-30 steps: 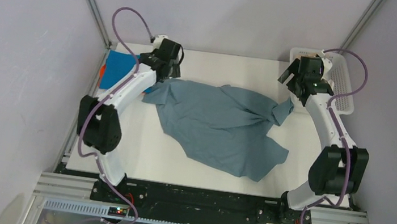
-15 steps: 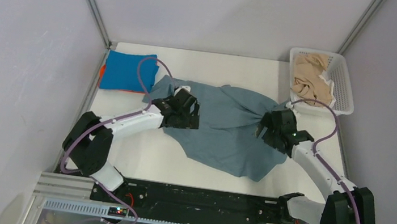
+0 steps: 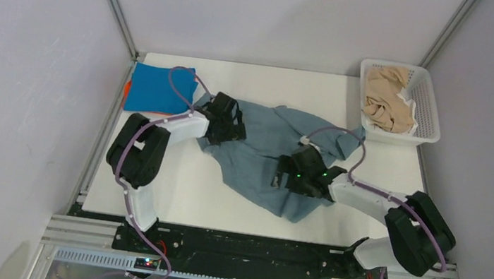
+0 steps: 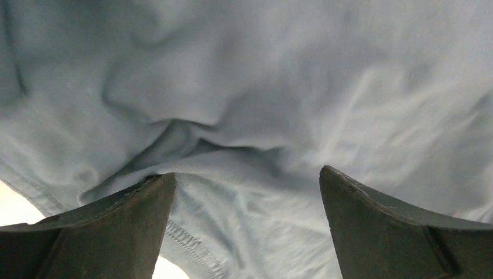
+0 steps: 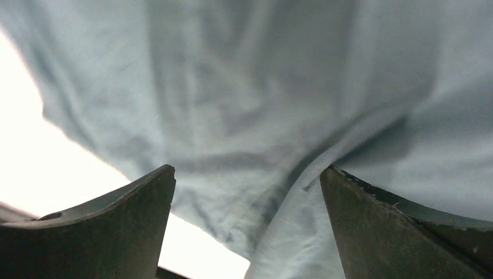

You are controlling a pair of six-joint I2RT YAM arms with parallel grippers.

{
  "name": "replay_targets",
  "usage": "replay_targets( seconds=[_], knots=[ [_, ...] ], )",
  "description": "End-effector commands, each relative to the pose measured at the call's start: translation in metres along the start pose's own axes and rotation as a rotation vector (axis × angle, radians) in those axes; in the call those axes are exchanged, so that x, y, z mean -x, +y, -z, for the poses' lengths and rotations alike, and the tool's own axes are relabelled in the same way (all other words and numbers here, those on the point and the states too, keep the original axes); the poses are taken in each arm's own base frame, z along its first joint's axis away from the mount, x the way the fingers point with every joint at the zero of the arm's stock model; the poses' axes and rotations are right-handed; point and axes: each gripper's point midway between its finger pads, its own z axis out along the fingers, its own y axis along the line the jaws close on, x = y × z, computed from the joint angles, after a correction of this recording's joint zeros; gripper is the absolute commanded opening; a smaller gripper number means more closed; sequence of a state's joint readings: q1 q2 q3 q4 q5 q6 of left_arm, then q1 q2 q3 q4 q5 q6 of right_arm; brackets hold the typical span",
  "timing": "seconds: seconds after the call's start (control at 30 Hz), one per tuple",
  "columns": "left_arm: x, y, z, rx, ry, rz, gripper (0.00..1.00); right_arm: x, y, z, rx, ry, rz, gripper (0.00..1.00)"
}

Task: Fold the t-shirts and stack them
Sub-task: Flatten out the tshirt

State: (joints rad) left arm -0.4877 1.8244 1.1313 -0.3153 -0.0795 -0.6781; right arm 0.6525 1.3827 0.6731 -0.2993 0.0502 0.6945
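Observation:
A large grey-blue t-shirt (image 3: 263, 157) lies crumpled across the middle of the white table. My left gripper (image 3: 237, 127) is low over its left part, open, and the left wrist view shows rumpled cloth and a hem (image 4: 192, 244) between the spread fingers of the gripper (image 4: 245, 174). My right gripper (image 3: 282, 175) is low over the shirt's near right part, also open. In its wrist view a fold of the shirt (image 5: 273, 116) runs between the fingers of the gripper (image 5: 247, 170). A folded bright blue t-shirt (image 3: 156, 88) lies on an orange one (image 3: 126, 89) at the back left.
A white lattice basket (image 3: 433, 120) stands at the back right corner with beige t-shirts (image 3: 384, 99) bundled in it. Bare table (image 3: 175, 180) shows near the front left. Metal frame posts and grey walls close in the back and both sides.
Both arms came down from the back of the table onto the grey-blue shirt. The right gripper then slid left toward the middle, and the shirt bunched inward.

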Motion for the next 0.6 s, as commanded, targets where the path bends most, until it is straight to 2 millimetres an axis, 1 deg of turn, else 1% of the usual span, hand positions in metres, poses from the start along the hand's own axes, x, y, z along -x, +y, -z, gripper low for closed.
replay_targets(
  seconds=[0.0,0.03,0.07,0.1,0.13,0.17,0.2,0.23,0.27,0.3,0.33,0.37,0.43,0.47,0.5,0.53,0.57],
  knots=[
    [0.028,0.013,-0.022,-0.010,0.017,0.079,1.00,-0.052,0.087,-0.008,0.318,0.158,0.044,0.98],
    [0.044,0.009,-0.021,-0.042,0.006,0.100,1.00,-0.068,0.109,-0.006,0.390,0.208,0.084,0.98],
    [0.052,0.016,-0.027,-0.037,0.009,0.124,1.00,-0.064,0.138,0.001,0.488,0.203,0.102,0.98],
    [0.069,0.006,-0.025,-0.078,-0.005,0.136,1.00,-0.076,0.154,-0.001,0.527,0.226,0.139,0.98],
    [0.074,0.012,-0.032,-0.078,0.004,0.154,1.00,-0.073,0.178,0.006,0.590,0.219,0.176,0.98],
    [0.091,0.002,-0.030,-0.119,-0.011,0.159,1.00,-0.085,0.192,0.001,0.616,0.240,0.211,0.98],
    [0.094,0.005,-0.036,-0.119,-0.001,0.174,1.00,-0.082,0.220,0.012,0.699,0.240,0.246,0.98],
    [0.110,-0.006,-0.033,-0.157,-0.019,0.173,1.00,-0.093,0.235,0.009,0.745,0.257,0.277,0.98],
    [0.110,-0.005,-0.040,-0.157,-0.004,0.176,1.00,-0.090,0.257,0.019,0.821,0.259,0.295,0.98],
    [0.122,-0.014,-0.037,-0.187,-0.018,0.173,1.00,-0.092,0.269,0.017,0.868,0.252,0.305,0.97],
    [0.123,-0.015,-0.042,-0.191,-0.011,0.169,1.00,-0.089,0.278,0.018,0.899,0.253,0.300,0.97],
    [0.130,-0.019,-0.044,-0.205,-0.017,0.165,1.00,-0.083,0.285,0.022,0.931,0.234,0.293,0.97],
    [0.138,-0.024,-0.047,-0.217,-0.025,0.153,1.00,-0.069,0.288,0.027,0.953,0.194,0.301,0.97],
    [0.140,-0.027,-0.049,-0.228,-0.020,0.152,1.00,-0.057,0.290,0.035,0.953,0.144,0.309,0.97],
    [0.143,-0.031,-0.052,-0.239,-0.019,0.147,1.00,-0.050,0.283,0.030,0.898,0.094,0.343,0.97],
    [0.145,-0.035,-0.052,-0.259,-0.012,0.144,1.00,-0.042,0.283,0.044,0.895,0.046,0.364,0.97],
    [0.150,-0.040,-0.053,-0.273,-0.014,0.141,1.00,-0.038,0.271,0.037,0.818,0.004,0.399,0.98]
  ],
)
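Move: The t-shirt's middle lies some 15 cm to the left gripper's right and 4 cm nearer the base, just below it. From the right gripper that middle is about 8 cm ahead and 4 cm left, also just below. The blue stack sits roughly 31 cm left of the left gripper and 14 cm farther out; the white basket is about 32 cm ahead of the right gripper and 40 cm to its right. Open grippers drag the t-shirt, the right about 25 cm left, turning counter-clockwise, the left some 15 cm forward. ##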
